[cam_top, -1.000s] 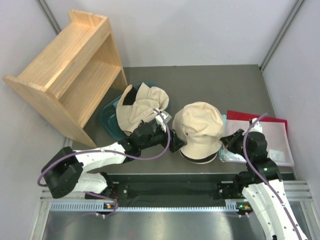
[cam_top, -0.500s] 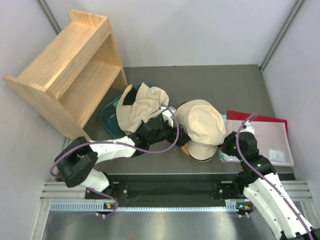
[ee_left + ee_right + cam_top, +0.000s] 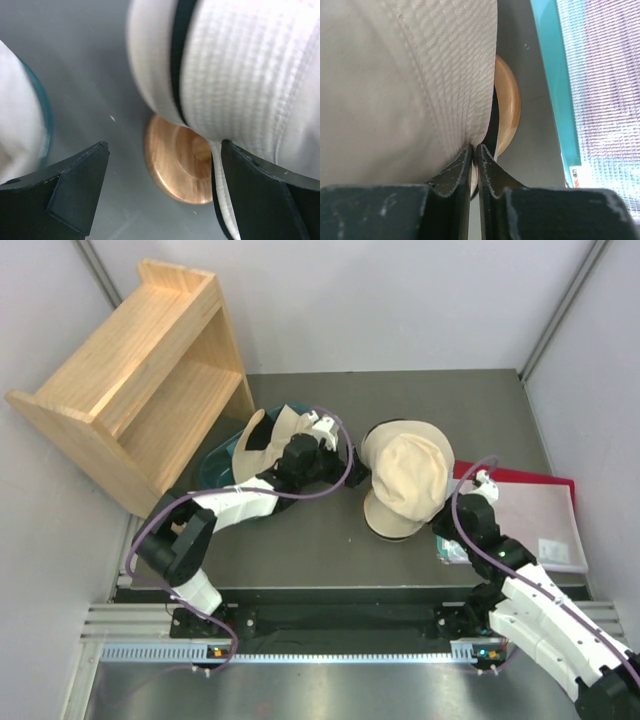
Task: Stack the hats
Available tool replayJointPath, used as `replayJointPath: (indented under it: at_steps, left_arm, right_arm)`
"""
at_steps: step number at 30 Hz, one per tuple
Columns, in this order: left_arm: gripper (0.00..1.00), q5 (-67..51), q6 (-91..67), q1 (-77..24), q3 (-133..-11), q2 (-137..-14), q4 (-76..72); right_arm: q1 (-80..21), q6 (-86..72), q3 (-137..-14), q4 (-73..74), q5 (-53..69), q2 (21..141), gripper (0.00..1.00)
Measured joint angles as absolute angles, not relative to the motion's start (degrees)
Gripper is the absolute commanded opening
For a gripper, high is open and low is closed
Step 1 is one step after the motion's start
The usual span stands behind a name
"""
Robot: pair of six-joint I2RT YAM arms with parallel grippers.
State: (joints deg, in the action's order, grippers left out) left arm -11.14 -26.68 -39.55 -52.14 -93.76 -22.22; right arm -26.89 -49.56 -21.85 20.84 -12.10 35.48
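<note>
A cream hat [image 3: 405,480] sits draped over the wooden stand at the table's middle, with the stand's round base [image 3: 180,165] showing under its brim. My right gripper [image 3: 441,531] is at the hat's near right edge. In the right wrist view the right gripper [image 3: 474,146] is shut on the brim of that hat [image 3: 395,75], beside the base [image 3: 509,100]. My left gripper [image 3: 345,462] is at the hat's left side. In the left wrist view the left gripper [image 3: 164,145] is open and its right finger touches the hat [image 3: 240,75]. Another cream-and-black hat lies in the teal tub [image 3: 213,478].
A wooden shelf unit [image 3: 140,370] stands upright at the back left. A red folder under a clear plastic sleeve [image 3: 535,515] lies at the right, its teal edge [image 3: 555,75] close to my right gripper. The tub's rim [image 3: 44,115] is left of my left gripper.
The hat on the stand has shifted toward the far side and tilted. My left gripper moved away from me along its left edge. My right gripper moved left, holding the brim.
</note>
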Motion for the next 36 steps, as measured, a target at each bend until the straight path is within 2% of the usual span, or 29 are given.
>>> replayJointPath:
  at_steps: [4, 5, 6, 9, 12, 21, 28, 32, 36]
  left_arm:
    - [0.97, -13.1, -25.5, -37.3, -56.3, -95.2, -20.8]
    - [0.97, -13.3, -25.3, -37.1, -57.3, -95.3, -20.2]
    - [0.97, -13.5, -24.9, -36.9, -58.3, -95.3, -19.5]
    - [0.98, -13.4, -23.6, -36.8, -61.0, -95.2, -18.0]
    - [0.98, -12.0, -22.4, -36.7, -62.1, -94.2, -15.8]
    - [0.99, -3.6, -20.7, -34.8, -61.8, -86.1, -7.1]
    - [0.98, -0.1, -20.2, -35.1, -59.2, -74.3, -5.0]
    - [0.98, -0.4, -19.8, -41.0, -59.2, -69.7, -5.7]
    - [0.98, -2.0, -19.3, -47.9, -60.4, -70.9, -6.1]
  right_arm:
    - [-26.9, -48.7, -23.2, 19.6, -14.6, 37.9, 0.20]
    - [-26.9, -48.4, -23.6, 19.5, -15.1, 38.3, 0.27]
    - [-26.7, -47.8, -24.3, 19.3, -15.7, 38.8, 0.45]
    - [-26.2, -46.8, -25.9, 19.6, -16.6, 39.0, 0.74]
    - [-25.3, -44.9, -27.2, 21.7, -17.7, 37.7, 0.83]
    - [-23.1, -43.4, -32.1, 30.7, -20.3, 28.9, 0.93]
    - [-23.0, -40.4, -39.2, 32.4, -21.6, 26.0, 0.93]
    - [-21.9, -37.7, -40.2, 30.4, -19.9, 28.5, 0.90]
    - [-16.6, -34.8, -40.2, 27.3, -15.7, 32.4, 0.88]
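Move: The top cream hat, tilted over the black hat, has its middle about 11 cm to the left hand's right, level fore and aft; the blue basket lies some 22 cm to that hand's left, 8 cm ahead and 12 cm below. From the right hand the top hat's middle is roughly 9 cm ahead, 7 cm left and 4 cm up, the black hat just under it, and the wrapped packs about 17 cm right, 4 cm ahead and 9 cm lower. The top hat's near right brim, still pinched in the right fingers, is let go as they open wide; that hand eases forward, then lifts about 13 cm and backs off to the right, tilting its fingers up. The left hand, staying open, comes clear of the left brim, rises some 17 cm while swinging out left, then draws back and rightward. ##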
